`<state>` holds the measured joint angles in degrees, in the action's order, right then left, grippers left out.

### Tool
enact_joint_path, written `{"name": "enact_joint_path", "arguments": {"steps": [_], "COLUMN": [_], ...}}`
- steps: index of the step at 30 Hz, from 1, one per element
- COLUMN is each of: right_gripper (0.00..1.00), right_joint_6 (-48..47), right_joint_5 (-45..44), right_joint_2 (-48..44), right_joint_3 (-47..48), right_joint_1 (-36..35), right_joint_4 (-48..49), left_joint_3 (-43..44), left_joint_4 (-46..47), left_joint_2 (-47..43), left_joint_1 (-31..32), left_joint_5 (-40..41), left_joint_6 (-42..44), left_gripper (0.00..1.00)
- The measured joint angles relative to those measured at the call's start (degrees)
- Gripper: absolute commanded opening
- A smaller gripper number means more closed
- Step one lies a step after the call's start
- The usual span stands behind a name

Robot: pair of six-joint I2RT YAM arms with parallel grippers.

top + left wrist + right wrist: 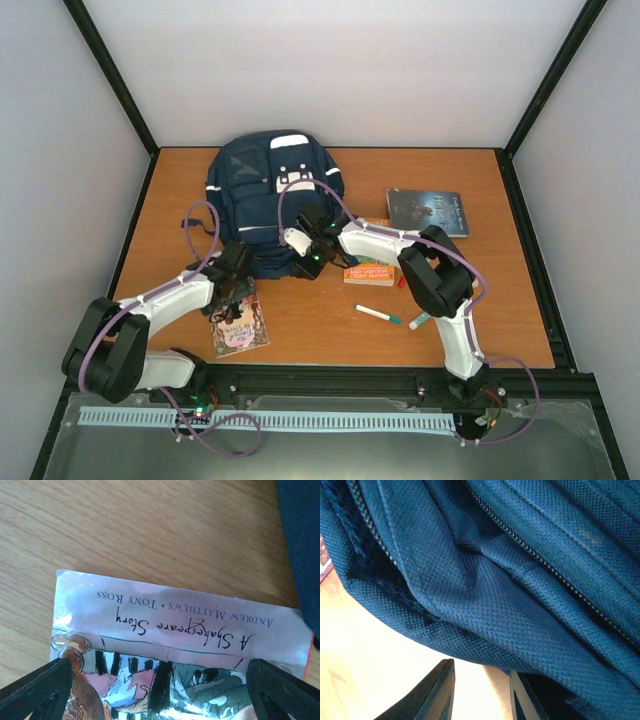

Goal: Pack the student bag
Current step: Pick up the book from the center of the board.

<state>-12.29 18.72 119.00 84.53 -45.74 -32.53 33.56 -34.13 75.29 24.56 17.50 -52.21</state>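
Note:
The student bag point(272, 195), navy with white stripes, lies at the back centre of the table. My right gripper point(303, 252) is at its near edge. In the right wrist view the narrowed fingers point(482, 666) meet the lower fold of the bag fabric point(495, 580) at their tips, beside a zip. My left gripper point(232, 290) hovers wide open over the top of a picture book point(240, 325) lying flat in front of the bag's left part. In the left wrist view the book point(175, 625), titled "A Shakespeare Story", fills the space between the spread fingers point(159, 667). A corner of the bag point(300, 540) shows at the right.
An orange book point(370, 270) lies just right of the right gripper. A dark book point(428, 210) sits at the back right. A white marker with a teal cap point(378, 314) and a second marker point(420, 320) lie near the right arm. Dark frame rails border the table.

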Motion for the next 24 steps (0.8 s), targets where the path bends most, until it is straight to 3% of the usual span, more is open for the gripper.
{"name": "enact_joint_path", "arguments": {"steps": [4, 9, 13, 19, 24], "right_gripper": [0.37, 0.49, 0.57, 0.58, 0.55], "right_joint_6": [0.55, 1.60, 1.73, 1.68, 2.23], "right_joint_5": [-0.96, -1.03, -1.18, -0.13, 5.29], "right_joint_2": [0.37, -1.90, -12.44, -25.68, -27.41], "right_joint_3": [0.61, -1.27, -9.46, -15.08, -17.73], "right_joint_1": [0.70, 2.40, 4.17, 5.81, 5.97], "right_joint_4": [0.15, 0.17, 0.00, -0.87, -2.47], "left_joint_3": [-1.22, -1.01, 0.68, 2.73, 3.45], "left_joint_4": [0.61, 0.92, 0.79, 0.63, -2.12], "left_joint_2": [-2.03, -2.21, -0.31, 1.88, 0.81], "left_joint_1": [1.16, 4.70, 9.44, 16.61, 18.14], "left_joint_5": [-1.18, -2.95, -3.91, -4.85, -5.33], "left_joint_6": [1.03, 1.33, 1.03, -0.24, -4.39], "left_gripper": [0.96, 0.96, 0.96, 0.96, 0.92]}}
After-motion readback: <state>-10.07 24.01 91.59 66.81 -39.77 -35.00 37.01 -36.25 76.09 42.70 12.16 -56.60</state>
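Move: The pink book lies under the open left fingers, its middle about 4 cm back of that hand, 1 cm to its right and 2 cm below; the bag's middle is some 24 cm ahead and 10 cm right. From the right hand, low at the bag's near edge, the orange book's middle is roughly 15 cm right, 4 cm ahead and 3 cm below, the green-capped marker 17 cm right and 9 cm back, the bag's middle 17 cm ahead and 6 cm left. Fingers wide open and still down on the pink book, the left hand slides it about 9 cm to the right along the table, drawing back some 3 cm as it goes and turning some 15 degrees clockwise. The right hand, low against the bag's near edge, nudges forward a centimetre or two, then comes free of the cloth and swings right, back and up in an arc that tops out about 10 cm higher and just starts down again, its fingers opening part-way. ##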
